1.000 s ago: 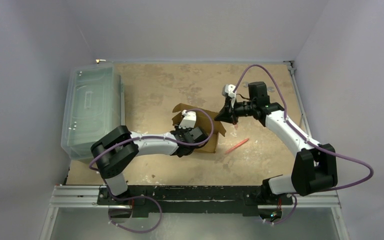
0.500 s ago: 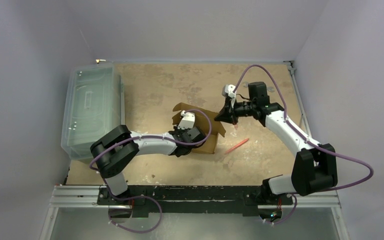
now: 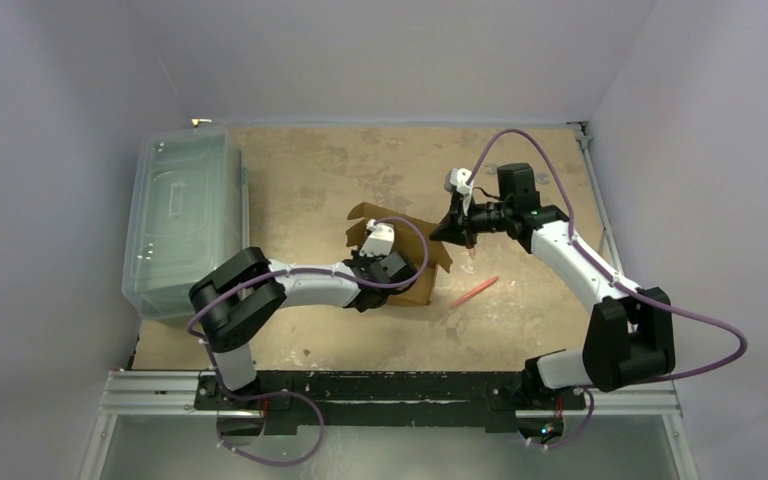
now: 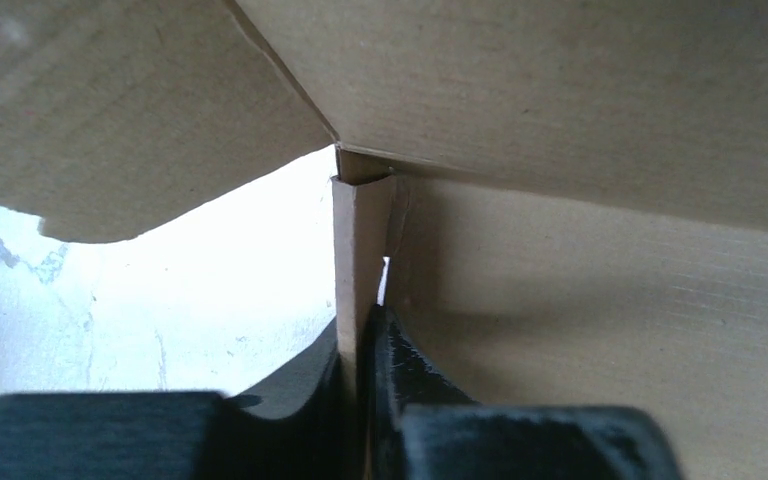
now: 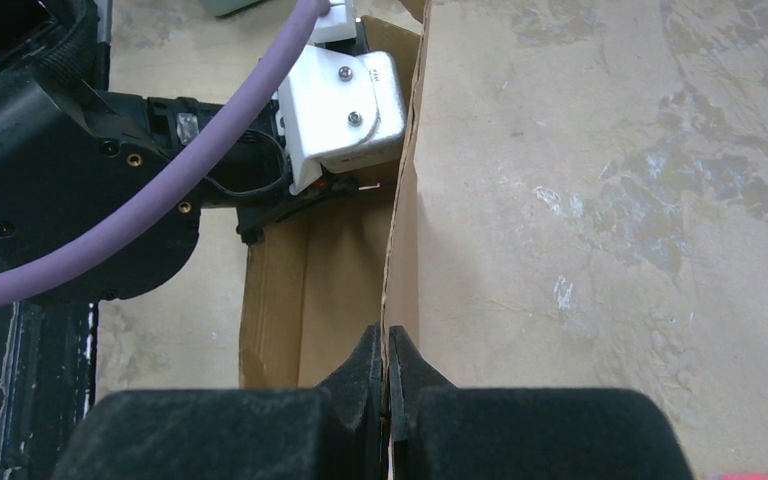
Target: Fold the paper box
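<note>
The paper box (image 3: 415, 268), brown corrugated cardboard, stands half formed in the middle of the table. My left gripper (image 3: 392, 270) reaches into it from the left and is shut on one of its upright flaps (image 4: 352, 250), seen edge-on between the black fingers. My right gripper (image 3: 447, 232) is shut on the box's raised back flap (image 5: 401, 230). In the right wrist view the box's inside floor (image 5: 335, 290) lies left of that flap, with the left arm's white wrist housing (image 5: 345, 110) beyond it.
A large clear plastic bin (image 3: 182, 220) lies along the table's left edge. A thin red stick (image 3: 474, 291) lies on the table just right of the box. Purple cables loop off both arms.
The left gripper's jaws have closed down on the box flap. The left arm's elbow has shifted slightly right. The right arm has stayed put.
</note>
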Tool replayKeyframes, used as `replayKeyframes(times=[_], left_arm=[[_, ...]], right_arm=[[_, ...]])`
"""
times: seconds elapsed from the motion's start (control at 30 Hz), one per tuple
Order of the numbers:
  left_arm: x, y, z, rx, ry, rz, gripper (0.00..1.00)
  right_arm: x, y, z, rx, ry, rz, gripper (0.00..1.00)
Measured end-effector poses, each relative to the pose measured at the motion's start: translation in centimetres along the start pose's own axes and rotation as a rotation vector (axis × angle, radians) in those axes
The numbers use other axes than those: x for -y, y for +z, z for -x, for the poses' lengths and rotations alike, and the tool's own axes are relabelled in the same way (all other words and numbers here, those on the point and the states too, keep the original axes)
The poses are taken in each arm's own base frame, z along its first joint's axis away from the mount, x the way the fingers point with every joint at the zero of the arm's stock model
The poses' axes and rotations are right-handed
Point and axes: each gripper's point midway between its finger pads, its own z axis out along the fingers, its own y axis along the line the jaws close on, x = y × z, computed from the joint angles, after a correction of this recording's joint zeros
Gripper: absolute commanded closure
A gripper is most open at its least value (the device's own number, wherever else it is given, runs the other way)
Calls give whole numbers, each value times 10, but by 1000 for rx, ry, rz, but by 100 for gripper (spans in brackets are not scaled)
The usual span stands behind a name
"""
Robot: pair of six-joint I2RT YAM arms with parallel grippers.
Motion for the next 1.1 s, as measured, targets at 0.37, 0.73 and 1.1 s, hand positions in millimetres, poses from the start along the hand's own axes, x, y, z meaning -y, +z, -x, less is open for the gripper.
replayKeyframes(times=[0.37, 0.73, 1.1], left_arm=[[-7, -8, -3, -40, 46, -11, 74], [-14, -27, 15, -31, -2, -55, 65], [-16, -43, 28, -3, -56, -137, 33]], right_arm=[[-1, 0, -1, -1, 3, 2, 100], [-1, 0, 0, 1, 4, 5, 100], [-2, 0, -1, -1, 3, 6, 100]])
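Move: The left gripper is shut on the box's left side wall, its middle only some 2 cm back from the pads and at about their height. The notched side flap lies about 6 cm ahead, 2 cm left and 5 cm up; the raised lid panel is roughly 6 cm ahead, 10 cm right and 6 cm up. From the right gripper, that side wall lies about 17 cm left, 5 cm back and 16 cm down. Open the left gripper to a bit over half so that it lets go of the box's left side wall. Ease the fingers back a good centimetre, then lift them about 5 cm, clear above the wall, pausing briefly on the way and still opening, with the wrist nearly unturned. Keep the right gripper still, shut on the raised lid panel. ##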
